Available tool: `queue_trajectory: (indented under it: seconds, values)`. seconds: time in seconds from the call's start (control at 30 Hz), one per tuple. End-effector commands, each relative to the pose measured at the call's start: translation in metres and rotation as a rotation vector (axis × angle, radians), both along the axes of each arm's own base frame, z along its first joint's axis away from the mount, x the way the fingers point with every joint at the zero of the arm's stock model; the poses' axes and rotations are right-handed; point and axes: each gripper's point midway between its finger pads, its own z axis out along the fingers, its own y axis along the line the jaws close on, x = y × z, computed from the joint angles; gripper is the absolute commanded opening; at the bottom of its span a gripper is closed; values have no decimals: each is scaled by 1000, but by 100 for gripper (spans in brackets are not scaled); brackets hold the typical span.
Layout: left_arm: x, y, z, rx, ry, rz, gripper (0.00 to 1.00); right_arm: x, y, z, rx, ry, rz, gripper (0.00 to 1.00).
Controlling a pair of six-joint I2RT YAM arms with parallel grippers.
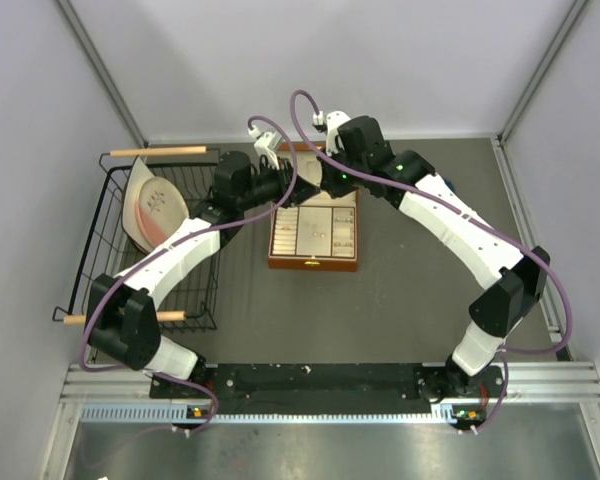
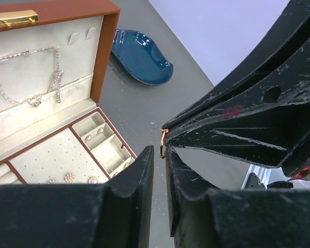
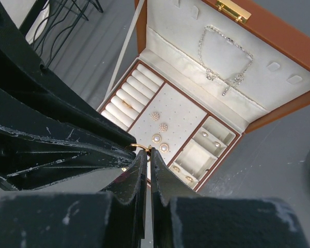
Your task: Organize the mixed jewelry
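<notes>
The brown wooden box (image 1: 314, 262) lies open under both grippers, its cream lining showing. A thin silvery chain necklace (image 3: 225, 57) (image 2: 26, 77) hangs in the lid. My right gripper (image 3: 148, 152) (image 1: 318, 183) is shut on a tiny gold ring (image 3: 139, 148) (image 2: 164, 143), pinched at its fingertips above the box's edge. My left gripper (image 2: 160, 155) (image 1: 280, 186) meets it tip to tip. Its jaws stand narrowly apart around the ring, which sits against the right-hand finger, and a slim gap still shows.
Pearl studs (image 3: 160, 132) and small earrings sit in the box's compartments, and another gold ring (image 3: 126, 105) rests in the ring rolls. A blue dish (image 2: 142, 57) lies beyond the box. A black wire basket (image 1: 117, 232) holding a cream plate (image 1: 158, 208) stands at the left.
</notes>
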Motion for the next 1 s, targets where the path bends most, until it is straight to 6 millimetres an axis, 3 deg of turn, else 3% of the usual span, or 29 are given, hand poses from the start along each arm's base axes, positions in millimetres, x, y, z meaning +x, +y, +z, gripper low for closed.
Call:
queue_trajectory:
  seconds: [0.0,0.13,0.33,0.5,0.57,0.67,0.8,0.97]
  values:
    - [4,-6,20,-26,-50,-10,17,-3,9,21,53,-27,21,0]
    - [4,-8,21,-32,-43,-22,1,-4,11,21,57,-27,26,0]
    - [2,-10,17,-18,-42,-33,0,-10,12,24,63,-28,66,0]
    - [-3,-4,20,22,-113,-73,0,-25,4,39,68,-74,136,28]
    - [-2,1,22,26,-130,-78,0,-35,-2,56,95,-108,177,40]
    - [-6,11,23,2,-155,-109,0,-41,-20,77,121,-154,172,46]
    - [-37,10,31,-95,-191,-291,0,-63,-26,96,230,-130,294,46]
    - [-84,9,54,-175,-272,-533,0,-87,-25,98,283,-110,408,45]
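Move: The gold ring is held in the right hand's shut fingertips and already sits at the mouth of the left hand's part-open fingers, about 1 cm ahead and 1 cm to the right of the left hand point and level with it. The jewelry box tray lies roughly 23 cm below the two hands, nearly straight under them. Its open lid stands about 12 cm farther forward and 15 cm below, and the blue dish is some 11 cm ahead, 28 cm right and 23 cm below. Almost in place, the left hand shuts its fingers on the gold ring while the right keeps its pinch. The right then opens to nearly half and draws off about 9 cm up, 6 cm back and somewhat right, turning counter-clockwise. Late on, the left eases back some 3 cm, turning about 15 degrees clockwise with its pinch kept. ##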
